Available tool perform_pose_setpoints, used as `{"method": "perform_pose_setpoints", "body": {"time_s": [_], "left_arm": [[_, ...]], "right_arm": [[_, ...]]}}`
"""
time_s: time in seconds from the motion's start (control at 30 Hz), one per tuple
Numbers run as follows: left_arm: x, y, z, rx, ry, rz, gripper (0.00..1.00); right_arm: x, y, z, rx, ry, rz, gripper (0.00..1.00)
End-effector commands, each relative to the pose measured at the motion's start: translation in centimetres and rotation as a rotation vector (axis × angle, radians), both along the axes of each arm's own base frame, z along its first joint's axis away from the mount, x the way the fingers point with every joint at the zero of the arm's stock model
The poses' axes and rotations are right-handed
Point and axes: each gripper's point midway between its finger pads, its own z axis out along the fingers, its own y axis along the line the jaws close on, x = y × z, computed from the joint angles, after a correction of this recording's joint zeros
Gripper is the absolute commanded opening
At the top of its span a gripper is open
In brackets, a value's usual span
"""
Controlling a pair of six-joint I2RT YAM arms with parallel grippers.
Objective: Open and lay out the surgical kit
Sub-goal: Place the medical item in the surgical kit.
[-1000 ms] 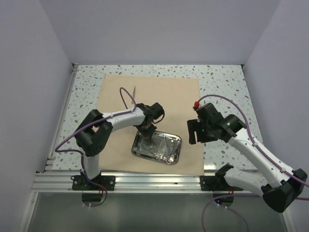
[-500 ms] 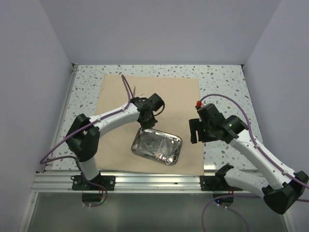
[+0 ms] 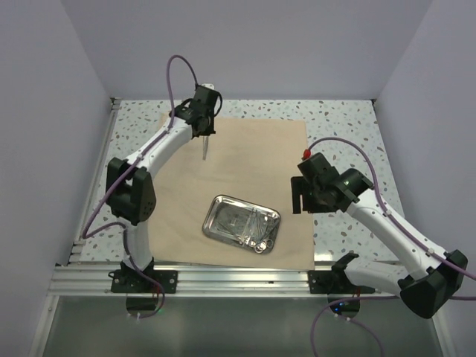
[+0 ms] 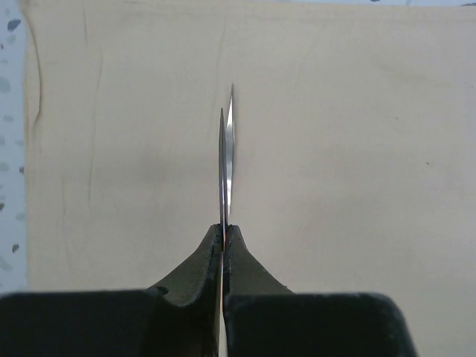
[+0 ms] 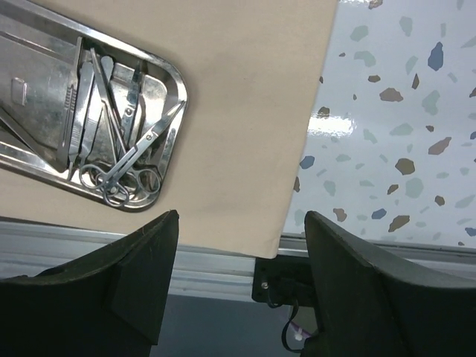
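The beige cloth wrap (image 3: 245,149) lies spread flat on the table. Near its front edge sits the steel tray (image 3: 216,199), with scissors (image 5: 137,152) and several other thin instruments lying in it. My left gripper (image 3: 202,134) hangs over the far left part of the cloth, shut on thin metal tweezers (image 3: 204,149). In the left wrist view the tweezers (image 4: 227,149) stick straight out past the pinched fingertips (image 4: 224,227), their points above another thin metal instrument lying on the cloth. My right gripper (image 3: 301,197) hovers open at the cloth's right edge, right of the tray (image 5: 178,82), holding nothing (image 5: 242,216).
The speckled terrazzo table (image 3: 349,134) shows around the cloth. An aluminium rail (image 3: 230,279) runs along the near edge, with both arm bases bolted to it. Plain walls close in the left, back and right sides.
The left gripper closed on the tweezers at the tray, then carried them up and away to the far left of the cloth. The right arm has barely moved.
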Motion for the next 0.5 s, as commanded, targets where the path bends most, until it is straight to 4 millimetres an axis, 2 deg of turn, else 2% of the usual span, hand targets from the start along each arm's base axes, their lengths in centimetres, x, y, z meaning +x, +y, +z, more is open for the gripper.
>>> {"method": "perform_pose_setpoints", "body": {"time_s": [0.0, 0.13, 0.2, 0.23, 0.3, 0.33, 0.47], "left_arm": [[5.1, 0.5, -0.7, 0.166, -0.039, -0.164, 0.00], [9.1, 0.4, -5.0, 0.163, 0.033, -0.192, 0.00], [9.8, 0.8, -6.6, 0.166, 0.064, -0.190, 0.00], [10.1, 0.8, -8.0, 0.169, 0.085, -0.193, 0.00], [10.6, 0.9, -8.5, 0.155, 0.083, -0.187, 0.00], [10.7, 0.9, -9.2, 0.145, 0.096, -0.187, 0.00], [10.7, 1.3, -10.2, 0.137, 0.115, -0.162, 0.00]], "right_arm": [[0.9, -0.4, 1.6, -0.014, -0.042, -0.062, 0.72], [0.9, -0.8, 1.8, -0.033, -0.038, -0.096, 0.72], [0.9, -0.9, 1.8, -0.034, -0.036, -0.112, 0.72], [0.8, -1.0, 1.8, -0.038, -0.035, -0.116, 0.72], [0.8, -1.2, 1.6, -0.044, -0.033, -0.126, 0.72], [0.8, -1.2, 1.5, -0.045, -0.030, -0.134, 0.72], [0.8, -1.4, 1.3, -0.054, -0.026, -0.144, 0.72]]}}
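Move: My left hand already holds a slim medical item. The laid-out tweezers, beside which this item is to go, lie about 7 cm ahead of that hand, level with it sideways and some 17 cm below. The steel tray is about 26 cm back, 14 cm to the right and 16 cm below. From my idle right hand, the laid-out tweezers are roughly 33 cm ahead, 35 cm left and 15 cm down. I swing my left hand forward some 9 cm over the laid-out tweezers, sinking as I go, then drop almost straight down, about 13 cm in all, easing slightly left and slowing at the end. The wrist tips down about 10 degrees and turns a little clockwise, while my shut fingers keep the medical item pinched, bringing it down alongside the tweezers on their left. ##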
